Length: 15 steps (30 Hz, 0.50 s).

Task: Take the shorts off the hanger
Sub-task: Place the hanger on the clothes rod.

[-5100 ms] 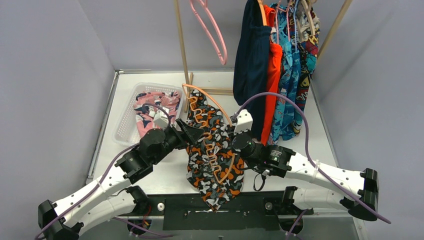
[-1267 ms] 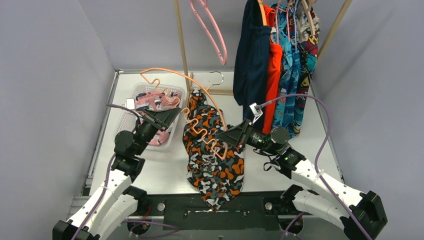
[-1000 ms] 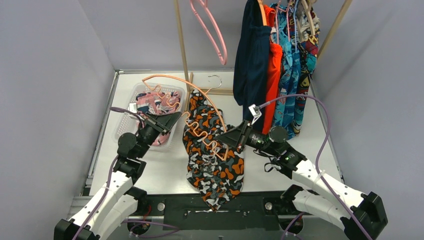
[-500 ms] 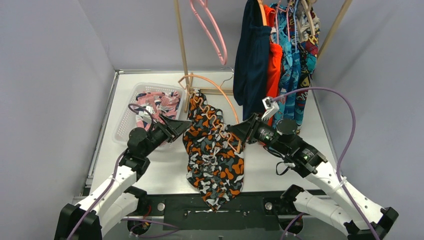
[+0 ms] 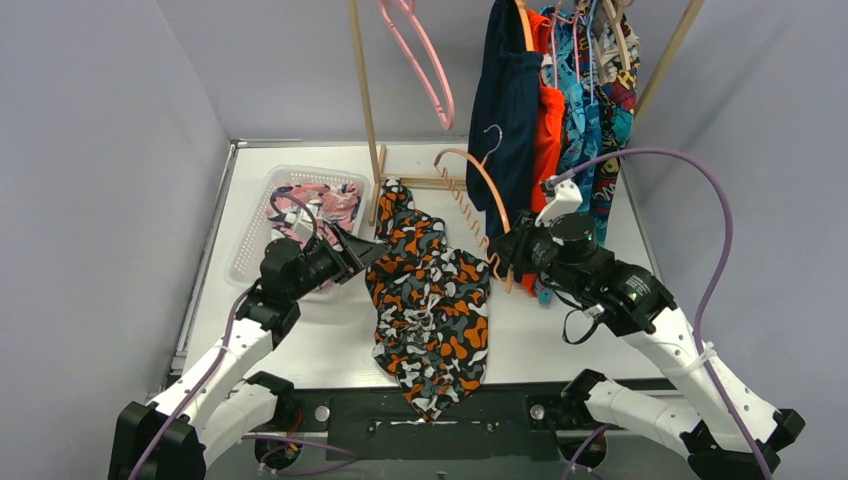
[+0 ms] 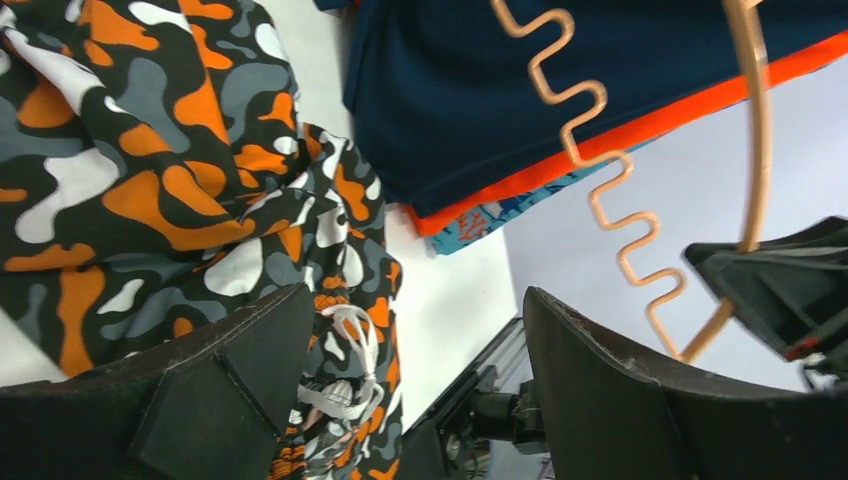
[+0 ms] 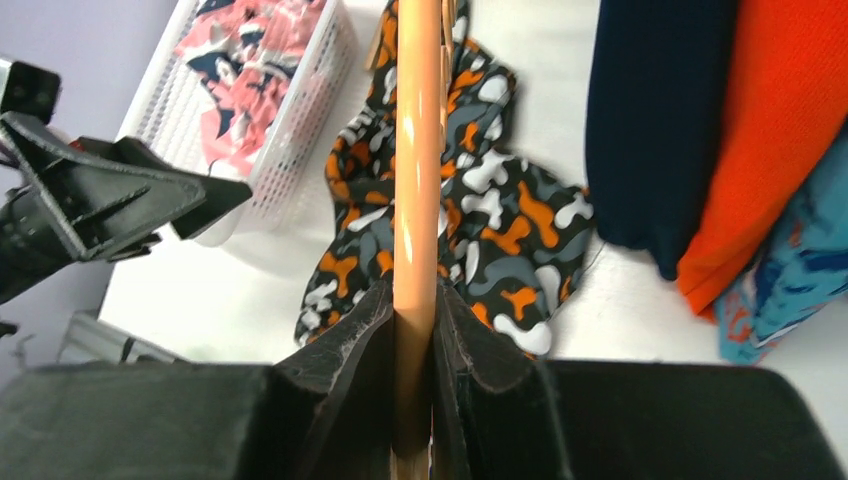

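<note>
The black shorts with orange-white print (image 5: 428, 305) lie flat on the table, off the hanger. My right gripper (image 5: 507, 256) is shut on the orange hanger (image 5: 478, 185) and holds it in the air to the right of them; the right wrist view shows the jaws (image 7: 415, 320) pinching the hanger bar (image 7: 416, 150) above those shorts (image 7: 490, 225). My left gripper (image 5: 358, 255) stands open at the shorts' left edge. In the left wrist view its fingers (image 6: 240, 385) are wide apart, with the shorts (image 6: 150, 150) below and the wavy hanger (image 6: 600, 170) off to the right.
A white basket (image 5: 252, 222) at the back left holds pink printed shorts (image 5: 312, 205). Navy (image 5: 505, 110), orange-red (image 5: 545, 170) and blue patterned shorts (image 5: 588, 150) hang on the wooden rack (image 5: 365, 100) at the back right. A bare pink hanger (image 5: 425, 55) hangs there too.
My left gripper let go of the hanger, opened and moved right to the shorts' edge. The right arm swung the hanger up and right, clear of the shorts.
</note>
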### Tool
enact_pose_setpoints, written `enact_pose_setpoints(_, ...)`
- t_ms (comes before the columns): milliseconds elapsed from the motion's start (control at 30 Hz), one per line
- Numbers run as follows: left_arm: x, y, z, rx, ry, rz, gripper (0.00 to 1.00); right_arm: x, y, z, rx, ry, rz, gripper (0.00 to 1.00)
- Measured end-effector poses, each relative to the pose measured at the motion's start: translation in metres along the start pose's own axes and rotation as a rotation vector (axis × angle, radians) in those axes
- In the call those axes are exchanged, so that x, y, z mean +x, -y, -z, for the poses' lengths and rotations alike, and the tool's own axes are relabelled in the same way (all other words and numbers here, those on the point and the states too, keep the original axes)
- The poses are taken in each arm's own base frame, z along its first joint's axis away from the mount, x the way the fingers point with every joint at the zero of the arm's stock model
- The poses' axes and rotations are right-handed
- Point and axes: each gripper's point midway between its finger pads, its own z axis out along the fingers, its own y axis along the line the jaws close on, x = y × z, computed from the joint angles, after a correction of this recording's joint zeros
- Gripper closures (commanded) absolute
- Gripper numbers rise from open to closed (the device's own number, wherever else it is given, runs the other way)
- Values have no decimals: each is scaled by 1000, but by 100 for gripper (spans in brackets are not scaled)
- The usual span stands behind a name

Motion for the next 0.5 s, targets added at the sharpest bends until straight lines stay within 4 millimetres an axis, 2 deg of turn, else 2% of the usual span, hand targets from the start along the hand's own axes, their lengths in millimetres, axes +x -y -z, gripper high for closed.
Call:
enact_pose_setpoints(267,-7,-5,-4,-144,-66,-155,21,-65,-6,-14,116,101,161,100)
enact_pose_setpoints(500,2,-22,5,-245,-125,-244,20,-119,-17,-26,186,178,325,100)
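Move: Up and beyond the right hand, which holds the empty orange hanger near one end, is the free stretch of clothes rod: about 26 cm ahead, 7 cm left and some 30 cm higher. The navy shorts hang 18 cm ahead and about 2 cm right, at roughly hand height; the orange shorts are 8 cm right and just as far ahead. The camouflage shorts lie some 7 cm ahead, 15 cm left and 28 cm below. From the left hand, that rod stretch is about 21 cm ahead, 18 cm right and 38 cm up. Carrying the orange hanger forward and up in equal measure, the right hand goes about 9 cm each way towards the rod, its fingers staying shut on the hanger. On the way it tips its fingertips upward and rolls its left side down, some 25 degrees in all. The left hand, empty and open, rolls its left side up about 20 degrees and sinks some 2 cm. ##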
